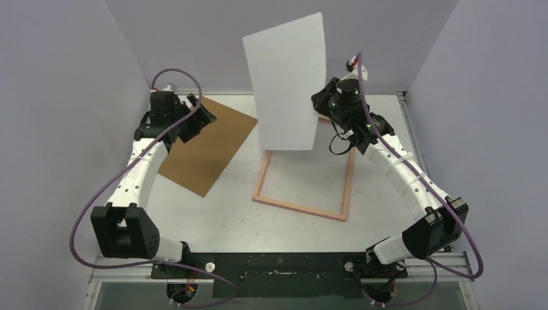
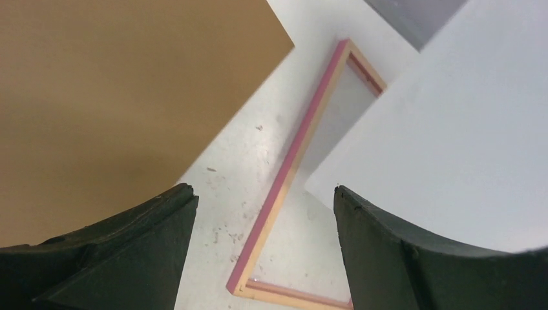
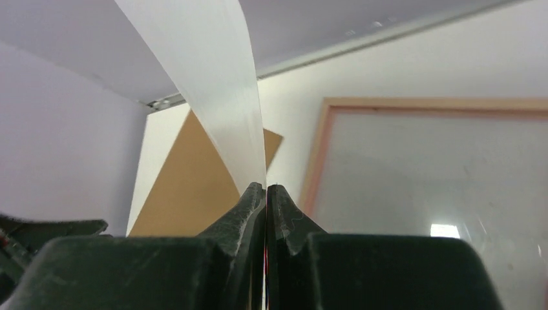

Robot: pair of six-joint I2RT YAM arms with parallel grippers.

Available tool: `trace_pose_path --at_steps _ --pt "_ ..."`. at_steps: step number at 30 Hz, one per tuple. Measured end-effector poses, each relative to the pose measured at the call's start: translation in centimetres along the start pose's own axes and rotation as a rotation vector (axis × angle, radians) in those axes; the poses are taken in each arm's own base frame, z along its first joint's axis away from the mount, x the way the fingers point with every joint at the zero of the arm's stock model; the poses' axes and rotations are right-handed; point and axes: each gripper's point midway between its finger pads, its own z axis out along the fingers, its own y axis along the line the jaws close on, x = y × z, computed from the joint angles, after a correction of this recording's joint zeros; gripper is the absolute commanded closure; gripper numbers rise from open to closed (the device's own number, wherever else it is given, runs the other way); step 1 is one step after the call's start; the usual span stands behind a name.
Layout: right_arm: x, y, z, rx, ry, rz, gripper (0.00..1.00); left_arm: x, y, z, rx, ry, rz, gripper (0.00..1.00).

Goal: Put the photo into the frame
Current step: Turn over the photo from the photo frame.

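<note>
The photo (image 1: pixel 287 84) hangs upright in the air with its plain white back toward the top camera; its printed side is hidden. My right gripper (image 1: pixel 321 111) is shut on the photo's right edge, and the sheet (image 3: pixel 213 84) rises curved out of the closed tips (image 3: pixel 265 188). Below it the frame (image 1: pixel 261 177) lies flat on the table, thin, pink on its outer edge (image 2: pixel 304 132) and wood-coloured on top. My left gripper (image 1: pixel 201 116) hovers open over the brown panel, nothing between its fingers (image 2: pixel 174 213); the photo's lower part (image 2: pixel 452 135) shows at the right of that view.
A brown fibreboard backing panel (image 1: pixel 207 145) lies flat left of the frame, partly under the left gripper. Grey walls close in the table on the left, back and right. A metal rail (image 1: pixel 404 110) runs along the table's right edge.
</note>
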Motion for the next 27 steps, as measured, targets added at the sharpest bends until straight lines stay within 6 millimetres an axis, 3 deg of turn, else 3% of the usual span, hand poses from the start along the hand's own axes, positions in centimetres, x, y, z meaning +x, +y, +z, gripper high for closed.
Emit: trace_pose_path --at_steps 7,14,18,24,27 --pt "5.5 -11.6 0.0 0.29 0.118 0.17 1.0 6.2 -2.0 3.7 0.07 0.201 0.042 0.24" --pt "10.0 -20.2 -3.0 0.51 0.168 0.287 1.0 12.5 -0.6 7.7 0.047 0.403 0.053 0.24" --pt "11.3 -22.4 -4.3 0.581 0.194 0.308 1.0 15.2 0.1 8.9 0.034 0.482 0.071 0.24" --pt "10.2 -23.3 -5.6 0.602 0.211 0.353 1.0 17.7 1.0 10.8 0.027 0.578 0.096 0.25" --pt "8.7 -22.4 -5.7 0.581 0.225 0.378 1.0 18.7 1.1 11.7 0.035 0.618 0.119 0.26"
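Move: Beneath the right hand, which already holds the photo by its right edge, the photo frame's middle lies about 36 cm down, some 3 cm to the right; the backing board is 35 cm left and 7 cm ahead. For the empty left hand the photo is roughly 25 cm right, 4 cm ahead and 12 cm higher; the frame lies 35 cm right, straight across and 25 cm below, the board 7 cm ahead, 3 cm left, 24 cm below. Sweeping down nearly 20 cm and some 16 cm to the right, with a little draw back, the right hand keeps its pinch on the photo's edge and carries it to above the frame's right rail, tipping down and turning clockwise, then rising a couple of centimetres. The left hand, fingers still open, drops about 18 cm and goes 13 cm right to the gap between board and frame, tipping down and turning clockwise. ##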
